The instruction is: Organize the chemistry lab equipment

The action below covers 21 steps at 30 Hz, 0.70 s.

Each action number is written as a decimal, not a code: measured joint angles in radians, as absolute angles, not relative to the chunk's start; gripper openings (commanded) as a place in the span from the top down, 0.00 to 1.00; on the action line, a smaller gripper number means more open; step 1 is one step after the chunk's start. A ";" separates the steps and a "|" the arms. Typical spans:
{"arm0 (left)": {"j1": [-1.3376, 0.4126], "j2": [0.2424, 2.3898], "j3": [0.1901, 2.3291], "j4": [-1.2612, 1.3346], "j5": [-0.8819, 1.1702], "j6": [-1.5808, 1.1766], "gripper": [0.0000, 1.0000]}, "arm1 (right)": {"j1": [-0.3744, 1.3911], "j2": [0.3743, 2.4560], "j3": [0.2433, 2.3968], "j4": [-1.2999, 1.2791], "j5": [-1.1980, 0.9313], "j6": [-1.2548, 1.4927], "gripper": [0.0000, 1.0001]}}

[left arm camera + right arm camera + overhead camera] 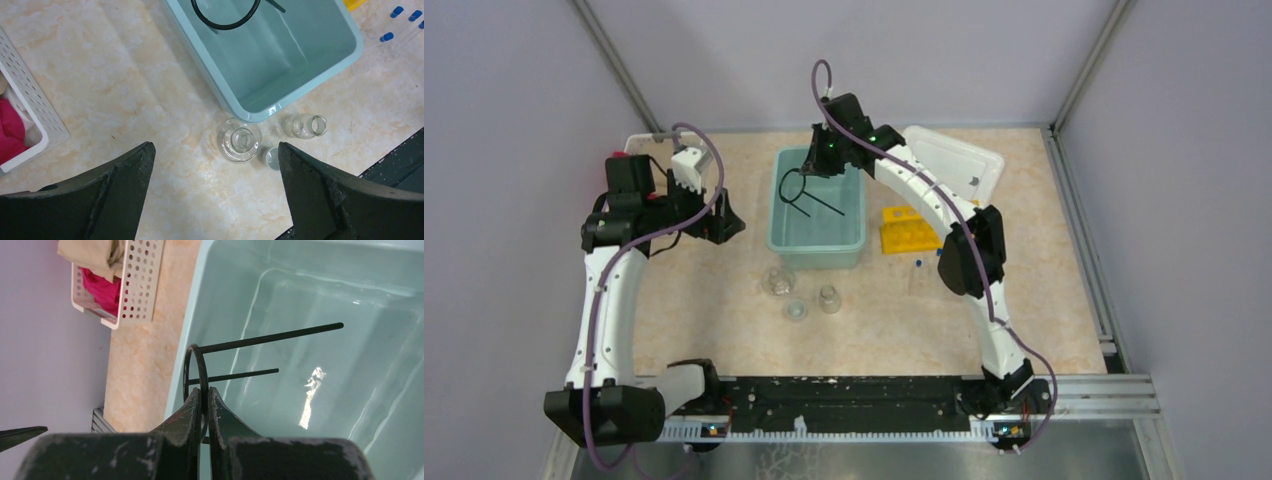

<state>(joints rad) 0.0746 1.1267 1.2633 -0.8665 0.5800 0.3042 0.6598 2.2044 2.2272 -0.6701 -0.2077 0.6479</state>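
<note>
My right gripper (pixel 204 392) is shut on the rim of the black wire ring (pixel 196 362), holding it over the teal bin (pixel 186 340), with its straight legs (pixel 270 336) pointing across the bin. In the top view the right gripper (pixel 809 166) and the ring (pixel 794 188) are at the bin's far left corner. My left gripper (pixel 215 155) (pixel 724 222) is open and empty above the table, left of the bin. Two clear beakers (pixel 239 142) (pixel 304 126) stand in front of the bin. The yellow rack (pixel 911 230) sits right of the bin, with blue-capped test tubes (pixel 386 37) beside it.
A small clear cap-like piece (pixel 272 157) lies between the beakers. A white basket (pixel 35 110) with red cloth (pixel 10 132) stands at the far left, also in the right wrist view (pixel 135 285). A white lid (pixel 954 160) lies at the back right.
</note>
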 measured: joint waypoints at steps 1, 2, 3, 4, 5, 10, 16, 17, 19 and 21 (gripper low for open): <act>0.075 1.127 1.263 -0.867 0.580 0.304 0.01 | 0.660 2.204 2.227 -0.665 -0.208 0.649 1.00; 0.075 1.127 1.263 -0.867 0.580 0.304 0.01 | 0.660 2.205 2.227 -0.653 -0.208 0.656 1.00; 0.075 1.126 1.263 -0.867 0.580 0.305 0.01 | 0.660 2.206 2.227 -0.640 -0.208 0.658 1.00; 0.075 1.126 1.263 -0.866 0.580 0.307 0.01 | 0.659 2.208 2.225 -0.620 -0.208 0.661 1.00; 0.075 1.126 1.263 -0.866 0.580 0.307 0.01 | 0.658 2.209 2.223 -0.603 -0.208 0.665 1.00; 0.076 1.121 1.262 -0.866 0.580 0.310 0.01 | 0.653 2.209 2.153 -0.523 -0.206 0.670 1.00; 0.081 1.118 1.258 -0.863 0.581 0.311 0.01 | 0.627 2.209 2.062 -0.464 -0.214 0.682 1.00; 0.081 1.118 1.257 -0.863 0.582 0.311 0.01 | 0.622 2.208 2.056 -0.454 -0.213 0.680 1.00; 0.081 1.117 1.254 -0.859 0.585 0.311 0.01 | 0.611 2.208 2.038 -0.428 -0.209 0.679 1.00; 0.081 1.116 1.248 -0.859 0.587 0.311 0.01 | 0.604 2.199 2.017 -0.409 -0.190 0.671 0.97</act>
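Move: The right hand holds the black ring stand above the tub, whose middle lies about 4 cm back and some 15 cm below. The yellow rack is about 26 cm to its right and 10 cm back; the white tray lies 28 cm right and 6 cm farther out, the round flask 22 cm back and 9 cm left. From the left hand, the tub is about 10 cm ahead, 17 cm right and 20 cm below. Still pinching the stand's ring, the right hand eases about 4 cm forward and down, slightly right, over the tub. ##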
